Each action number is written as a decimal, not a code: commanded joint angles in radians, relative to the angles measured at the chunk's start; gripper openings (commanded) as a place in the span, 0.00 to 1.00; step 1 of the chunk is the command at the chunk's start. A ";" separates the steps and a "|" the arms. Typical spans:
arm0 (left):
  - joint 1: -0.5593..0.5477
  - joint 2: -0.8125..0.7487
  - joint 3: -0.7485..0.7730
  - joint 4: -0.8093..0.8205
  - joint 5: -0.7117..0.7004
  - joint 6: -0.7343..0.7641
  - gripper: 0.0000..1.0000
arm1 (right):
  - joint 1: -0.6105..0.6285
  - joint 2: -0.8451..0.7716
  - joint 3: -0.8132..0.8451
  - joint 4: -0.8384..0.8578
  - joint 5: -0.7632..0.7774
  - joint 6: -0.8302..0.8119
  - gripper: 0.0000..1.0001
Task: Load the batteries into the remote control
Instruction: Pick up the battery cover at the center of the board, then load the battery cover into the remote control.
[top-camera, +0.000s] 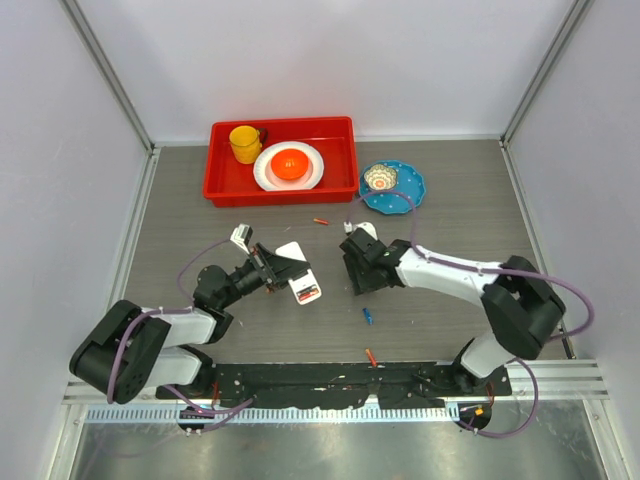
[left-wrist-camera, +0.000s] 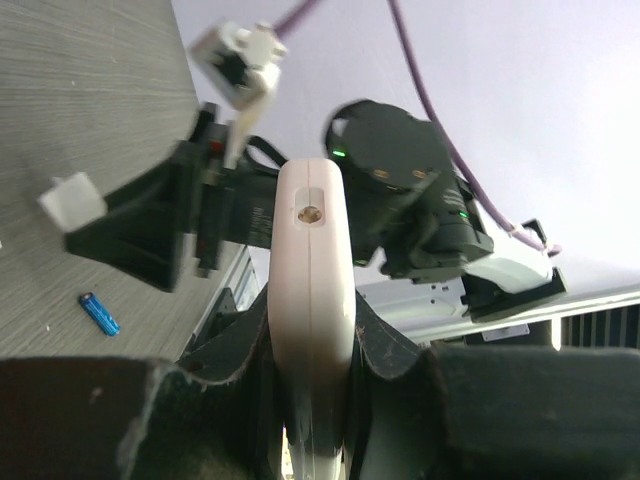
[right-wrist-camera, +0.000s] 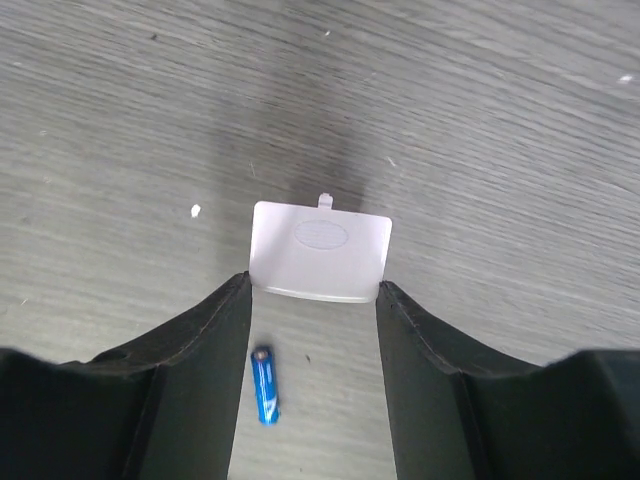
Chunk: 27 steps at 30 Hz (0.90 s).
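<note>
My left gripper (top-camera: 272, 268) (left-wrist-camera: 312, 400) is shut on the white remote control (top-camera: 298, 272) (left-wrist-camera: 312, 290) and holds it flat above the table. The remote's open battery compartment shows in the top view. My right gripper (top-camera: 360, 283) (right-wrist-camera: 313, 290) has a small white battery cover (right-wrist-camera: 320, 250) (left-wrist-camera: 72, 200) between its fingertips, and both side edges of the cover touch the pads. A blue battery (right-wrist-camera: 265, 385) (top-camera: 368, 316) (left-wrist-camera: 99, 313) lies on the table under the right fingers. Two orange batteries (top-camera: 321, 220) (top-camera: 371, 356) lie loose further off.
A red tray (top-camera: 225, 190) at the back holds a yellow cup (top-camera: 244, 143) and a white plate with an orange bowl (top-camera: 290, 163). A blue plate (top-camera: 410, 190) stands to its right. Side walls close in the table.
</note>
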 joint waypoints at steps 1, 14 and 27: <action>0.004 0.030 0.046 0.256 -0.067 -0.002 0.00 | 0.008 -0.165 0.020 -0.114 0.038 -0.015 0.36; -0.099 0.155 0.110 0.256 -0.317 0.122 0.00 | 0.120 -0.369 0.244 -0.439 -0.034 -0.096 0.31; -0.169 0.293 0.201 0.256 -0.405 0.163 0.00 | 0.140 -0.282 0.508 -0.711 -0.178 -0.173 0.22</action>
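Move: The right hand already pinches the battery cover just above the table. The remote control it goes to, held by the left hand, lies about 17 cm to its left, some 4 cm back and 17 cm higher. On the table 3 cm below the right hand, the blue battery lies 7 cm back and 1 cm left, the orange battery 19 cm ahead and 14 cm left. From the left hand, the cover is about 17 cm right, 4 cm ahead and 17 cm below. Keeping its pinch on the cover, the right hand lifts it fast, about 19 cm up and some 6 cm back, turning around 15 degrees counter-clockwise. The left hand, its grip on the remote unchanged, brings it about 6 cm forward while sinking and easing right, closing on the raised cover and turning counter-clockwise too. ##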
